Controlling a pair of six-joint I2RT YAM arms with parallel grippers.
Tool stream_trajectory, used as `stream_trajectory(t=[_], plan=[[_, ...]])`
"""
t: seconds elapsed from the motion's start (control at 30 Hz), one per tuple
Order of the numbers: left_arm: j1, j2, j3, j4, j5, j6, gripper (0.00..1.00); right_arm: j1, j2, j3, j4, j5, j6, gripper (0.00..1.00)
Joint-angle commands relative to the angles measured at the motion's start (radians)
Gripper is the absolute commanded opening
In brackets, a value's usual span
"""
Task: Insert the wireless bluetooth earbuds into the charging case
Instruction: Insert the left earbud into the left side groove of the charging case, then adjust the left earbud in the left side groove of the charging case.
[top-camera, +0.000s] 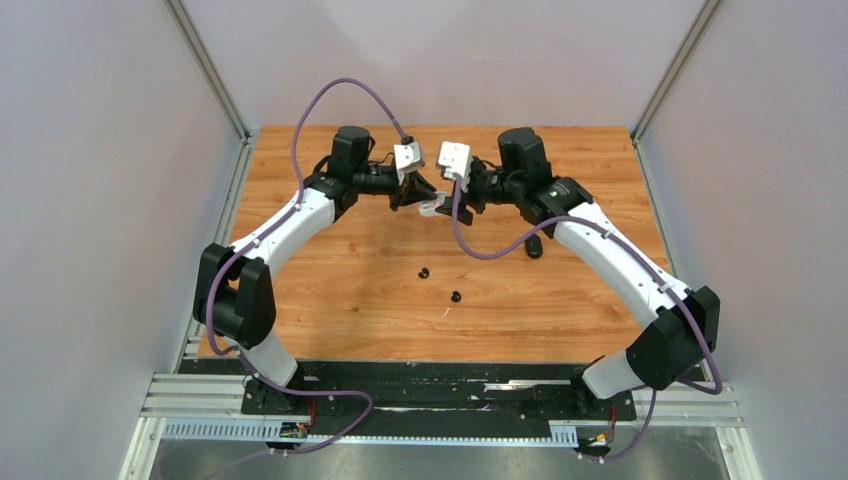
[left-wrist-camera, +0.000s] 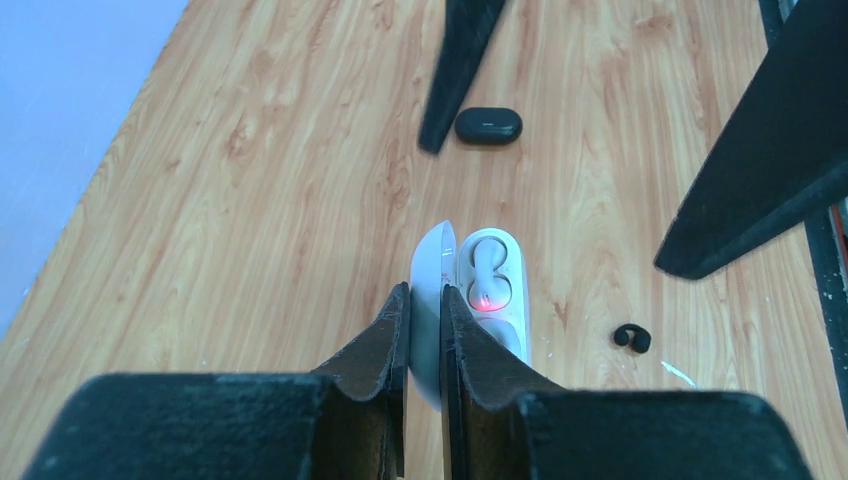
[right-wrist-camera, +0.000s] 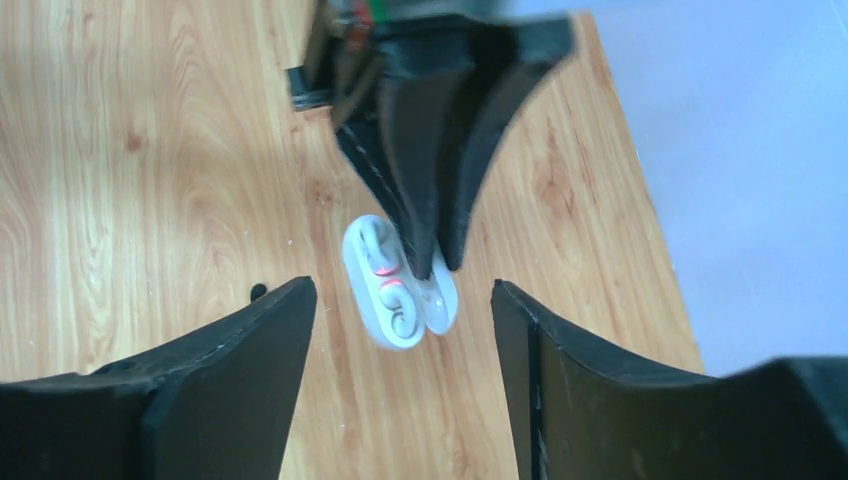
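A white charging case (right-wrist-camera: 372, 306) is held open above the wooden table at the back centre. Two white earbuds (right-wrist-camera: 376, 250) sit in its wells, each with a red light. My left gripper (left-wrist-camera: 425, 292) is shut on the case's upright lid (left-wrist-camera: 434, 258). My right gripper (right-wrist-camera: 400, 335) stands open just above the case, which lies between its fingers without touching them. Two black earbuds (top-camera: 423, 272) (top-camera: 456, 296) lie loose on the table nearer the arms. In the top view the left gripper (top-camera: 410, 196) and right gripper (top-camera: 456, 205) meet over the case (top-camera: 431, 209).
A shut black case (left-wrist-camera: 488, 126) lies on the table to the right of the white one, under the right arm (top-camera: 600, 250). One black earbud (left-wrist-camera: 632, 338) shows beside the white case. Grey walls enclose the table on three sides.
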Motion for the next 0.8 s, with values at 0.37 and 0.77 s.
stream_trajectory(t=[0.37, 0.77], plan=[[-0.004, -0.089, -0.019, 0.061, -0.027, 0.013, 0.0, -0.094, 0.093, 0.03, 0.12, -0.124, 0.454, 1.0], [-0.007, -0.101, -0.036, 0.069, -0.03, 0.022, 0.0, -0.093, 0.173, 0.089, 0.163, -0.137, 0.56, 1.0]])
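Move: The white charging case, with both white earbuds already lying in its grooves and its lid held by the left fingers, lies about 4 cm left of the empty right hand, roughly 1 cm farther out and 4 cm lower. From the left hand its body is some 2 cm back, 1 cm to the right and 2 cm below. On the table, about 26 cm under the right hand, a black earbud lies 12 cm back and 4 cm left, and the black case 6 cm back and 20 cm right. Swinging clear to the right by nearly 3 cm while edging forward, the right hand then comes back left and sinks about 5 cm, easing up slightly at the end. Its wrist tips and turns some 30 degrees as the half-open fingers spread fully, one to each side of the case, with no touch visible. The left hand keeps its pinch on the lid and lifts the case nearly 2 cm. ##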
